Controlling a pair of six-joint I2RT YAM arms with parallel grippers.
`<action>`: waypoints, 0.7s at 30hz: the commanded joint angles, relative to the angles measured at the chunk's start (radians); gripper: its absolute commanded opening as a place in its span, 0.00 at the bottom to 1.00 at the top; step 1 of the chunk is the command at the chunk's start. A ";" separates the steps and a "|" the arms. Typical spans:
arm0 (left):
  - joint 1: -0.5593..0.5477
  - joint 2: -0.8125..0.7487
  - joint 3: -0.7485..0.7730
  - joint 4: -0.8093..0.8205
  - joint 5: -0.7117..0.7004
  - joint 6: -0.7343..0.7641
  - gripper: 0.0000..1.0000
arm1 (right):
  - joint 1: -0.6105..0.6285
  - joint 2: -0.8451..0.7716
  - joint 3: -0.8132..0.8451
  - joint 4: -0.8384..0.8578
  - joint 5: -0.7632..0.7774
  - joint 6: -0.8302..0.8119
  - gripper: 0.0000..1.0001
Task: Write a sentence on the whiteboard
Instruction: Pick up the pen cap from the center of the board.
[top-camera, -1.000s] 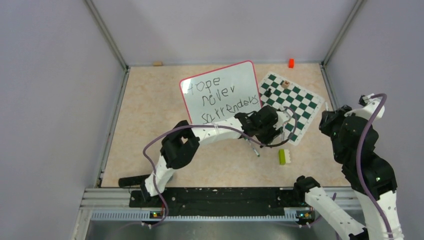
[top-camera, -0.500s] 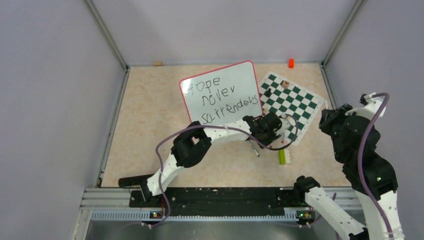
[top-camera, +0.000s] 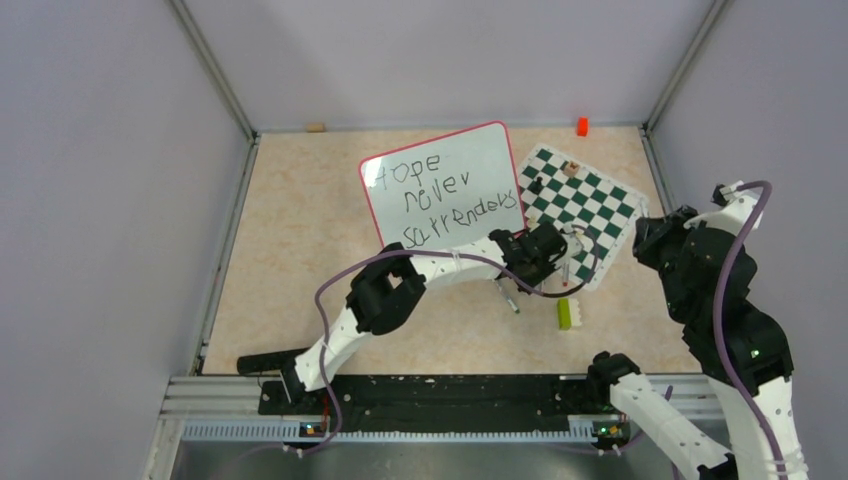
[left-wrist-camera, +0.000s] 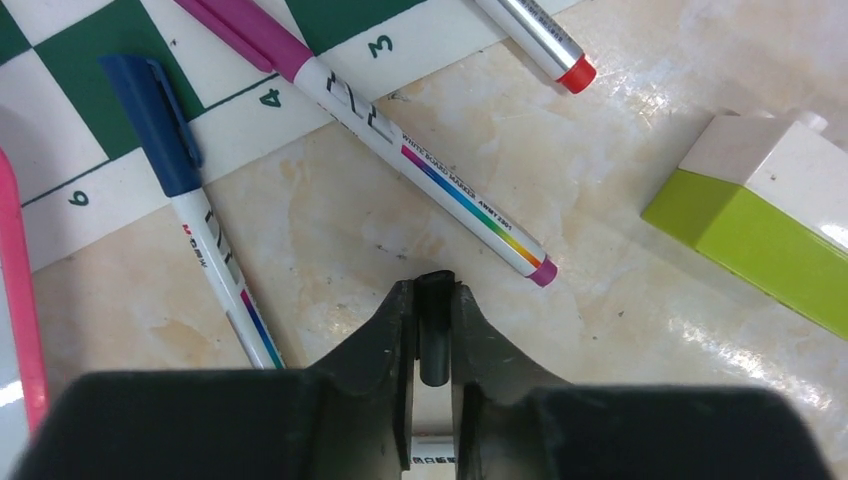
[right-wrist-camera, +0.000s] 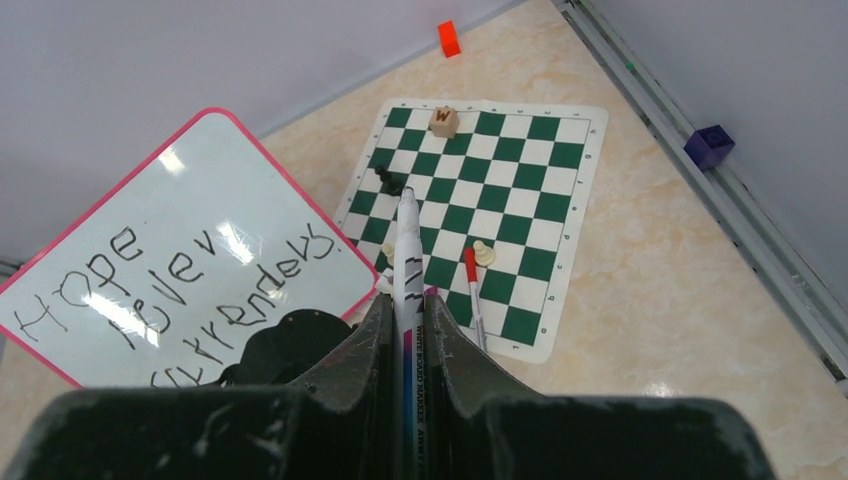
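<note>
The whiteboard (top-camera: 475, 150) lies tilted at the middle back, its pink rim also visible in the right wrist view (right-wrist-camera: 225, 160). The sentence (top-camera: 447, 193) reads "Hope never surrenders" in three dark lines (right-wrist-camera: 190, 285). My left gripper (top-camera: 541, 253) hovers low just off the board's near right corner; its jaws (left-wrist-camera: 434, 292) are pressed onto a short black marker cap (left-wrist-camera: 434, 335). My right gripper (right-wrist-camera: 406, 305), raised at the right (top-camera: 652, 237), is shut on an uncapped white marker (right-wrist-camera: 406, 240) pointing toward the chess mat.
The green-and-white chess mat (top-camera: 600, 215) holds a few pieces and a red-tipped pen (right-wrist-camera: 472, 295). Under the left gripper lie a pink marker (left-wrist-camera: 400, 135), a blue-capped marker (left-wrist-camera: 195, 215) and a green-white block (left-wrist-camera: 760, 225). An orange block (top-camera: 582, 126) sits at the back wall.
The left gripper came down a little near the board's corner and its jaws narrowed onto the black cap. The right arm hardly moved.
</note>
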 joint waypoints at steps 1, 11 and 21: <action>0.000 0.019 0.018 -0.050 0.007 -0.027 0.02 | -0.009 0.008 0.032 0.027 -0.027 0.003 0.00; 0.078 -0.342 -0.154 0.031 0.009 -0.276 0.00 | -0.008 -0.007 0.021 0.036 -0.006 0.002 0.00; 0.213 -0.798 -0.507 0.338 0.120 -0.771 0.00 | -0.009 -0.093 -0.212 0.356 -0.712 -0.147 0.00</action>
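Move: The black pen cap is already between the left fingertips, right at the hand point, on the bare table. The green marker lies about 7 cm to its left, the blue marker some 6 cm ahead and 4 cm left, the purple marker roughly 4 cm ahead and 4 cm right, and the green-white block about 6 cm back and 10 cm right. From the right hand, still holding its marker, the cap is some 6 cm ahead, 16 cm left and 33 cm below. Close the left fingers to pinch the pen cap, pause briefly, then lift it fast, about 20 cm up and some 8 cm left, swinging the fingers up out of their steep downward slant and turning the hand counter-clockwise. Late on, sweep the right gripper about 7 cm left, turning it roughly 25 degrees counter-clockwise and keeping hold of the marker. ##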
